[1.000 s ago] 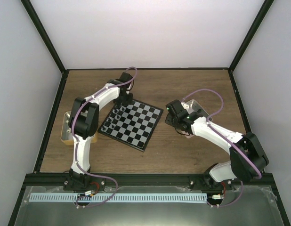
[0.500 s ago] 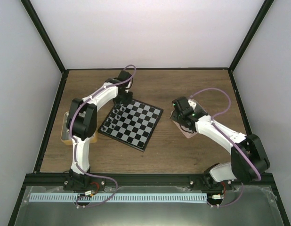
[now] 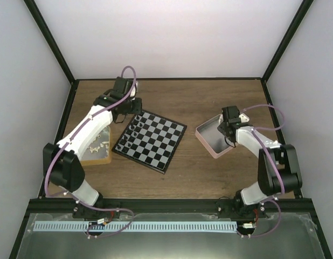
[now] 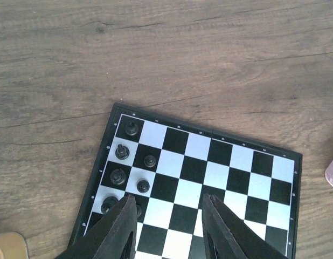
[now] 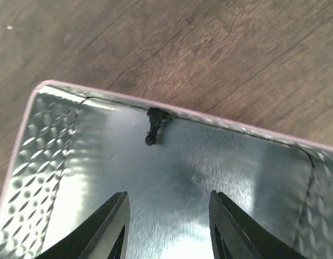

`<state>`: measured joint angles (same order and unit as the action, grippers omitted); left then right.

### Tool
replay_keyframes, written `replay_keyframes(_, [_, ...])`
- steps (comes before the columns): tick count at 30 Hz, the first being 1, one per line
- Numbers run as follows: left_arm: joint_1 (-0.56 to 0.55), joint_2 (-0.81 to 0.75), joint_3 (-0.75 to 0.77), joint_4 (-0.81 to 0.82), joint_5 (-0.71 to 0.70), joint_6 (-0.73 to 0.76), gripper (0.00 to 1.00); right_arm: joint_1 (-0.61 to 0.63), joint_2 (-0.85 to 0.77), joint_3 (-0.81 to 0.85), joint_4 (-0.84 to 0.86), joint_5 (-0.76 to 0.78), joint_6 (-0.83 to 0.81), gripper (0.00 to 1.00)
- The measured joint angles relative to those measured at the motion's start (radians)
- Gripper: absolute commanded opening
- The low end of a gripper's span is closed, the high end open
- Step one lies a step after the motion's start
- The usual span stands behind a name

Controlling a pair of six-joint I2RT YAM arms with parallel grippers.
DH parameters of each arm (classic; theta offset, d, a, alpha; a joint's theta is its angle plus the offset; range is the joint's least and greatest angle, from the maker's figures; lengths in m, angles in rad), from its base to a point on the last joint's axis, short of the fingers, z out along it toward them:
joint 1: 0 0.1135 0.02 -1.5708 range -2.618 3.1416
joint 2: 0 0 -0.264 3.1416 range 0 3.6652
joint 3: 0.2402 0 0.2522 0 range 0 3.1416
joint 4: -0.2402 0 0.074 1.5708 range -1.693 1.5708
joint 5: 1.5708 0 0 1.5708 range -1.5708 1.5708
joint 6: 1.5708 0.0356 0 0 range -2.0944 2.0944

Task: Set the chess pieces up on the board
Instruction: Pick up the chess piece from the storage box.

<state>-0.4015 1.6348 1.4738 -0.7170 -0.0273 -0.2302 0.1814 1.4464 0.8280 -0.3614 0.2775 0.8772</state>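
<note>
The board (image 3: 155, 143) lies left of the table's middle. Several black chess pieces (image 4: 132, 128) stand in the two columns along its left edge (image 3: 132, 131). My left gripper (image 4: 169, 218) hovers open above that end of the board (image 4: 220, 162), with nothing between its fingers; the top view shows my left gripper (image 3: 132, 110) over the board's far corner. My right gripper (image 5: 169, 216) is open above the pink tray (image 5: 42, 135), where one black piece (image 5: 154, 127) lies on its side against the far wall. Cream-white pieces (image 3: 95, 144) lie in the tan tray (image 3: 99, 159).
The pink tray (image 3: 201, 135) sits right of the board with my right gripper (image 3: 226, 131) over it. The tan tray sits left of the board, partly under the left arm. Black frame rails border the wooden table (image 3: 188, 97).
My left gripper has opened and drawn back from the board, its arm swinging left and uncovering the tan tray. My right gripper has moved right over the pink tray and opened wider.
</note>
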Motion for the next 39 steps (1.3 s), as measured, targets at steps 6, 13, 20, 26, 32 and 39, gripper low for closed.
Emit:
replay_keyframes(6, [0.0,-0.122,-0.152,0.05,0.035,-0.008,0.37,-0.042,0.167,0.067,0.02,-0.004,-0.013,0.42])
replay_keyframes(13, [0.0,-0.172,-0.227,0.077,0.068,-0.021,0.37,-0.056,0.278,0.152,0.043,0.009,-0.017,0.41])
replay_keyframes(20, [0.0,-0.172,-0.231,0.105,0.092,-0.024,0.37,-0.056,0.346,0.192,0.047,0.023,-0.006,0.35])
replay_keyframes(26, [0.0,-0.172,-0.233,0.114,0.105,-0.024,0.37,-0.056,0.35,0.193,0.046,0.03,0.006,0.16])
replay_keyframes(32, [0.0,-0.172,-0.233,0.125,0.11,-0.024,0.37,-0.057,0.351,0.192,0.051,0.014,-0.01,0.02])
replay_keyframes(39, [0.0,-0.172,-0.233,0.137,0.112,-0.025,0.37,-0.058,0.268,0.146,0.051,-0.098,-0.079,0.01])
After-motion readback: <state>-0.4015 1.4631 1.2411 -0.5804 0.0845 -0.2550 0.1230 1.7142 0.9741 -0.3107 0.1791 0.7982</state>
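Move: The last chess piece lies on the storage box's floor near its far-right wall, about 5 cm ahead of the right hand, 2 cm to its right and 5 cm below. The box's middle is almost straight beneath that hand, some 2 cm to the left and 6 cm down. The board's middle sits about 37 cm to its left, 3 cm back and 6 cm below. From the left hand, the piece is roughly 44 cm to the right, 4 cm back and 18 cm down. The chess piece by the box wall is reached by the open right hand going forward and down together, about 5 cm each, drifting slightly right; the fingers then close and pinch it. Still gripping, the hand starts up about 1 cm, swinging back and 2 cm left. Meanwhile the left hand, fingers partly open, draws back some 4 cm above the board. ##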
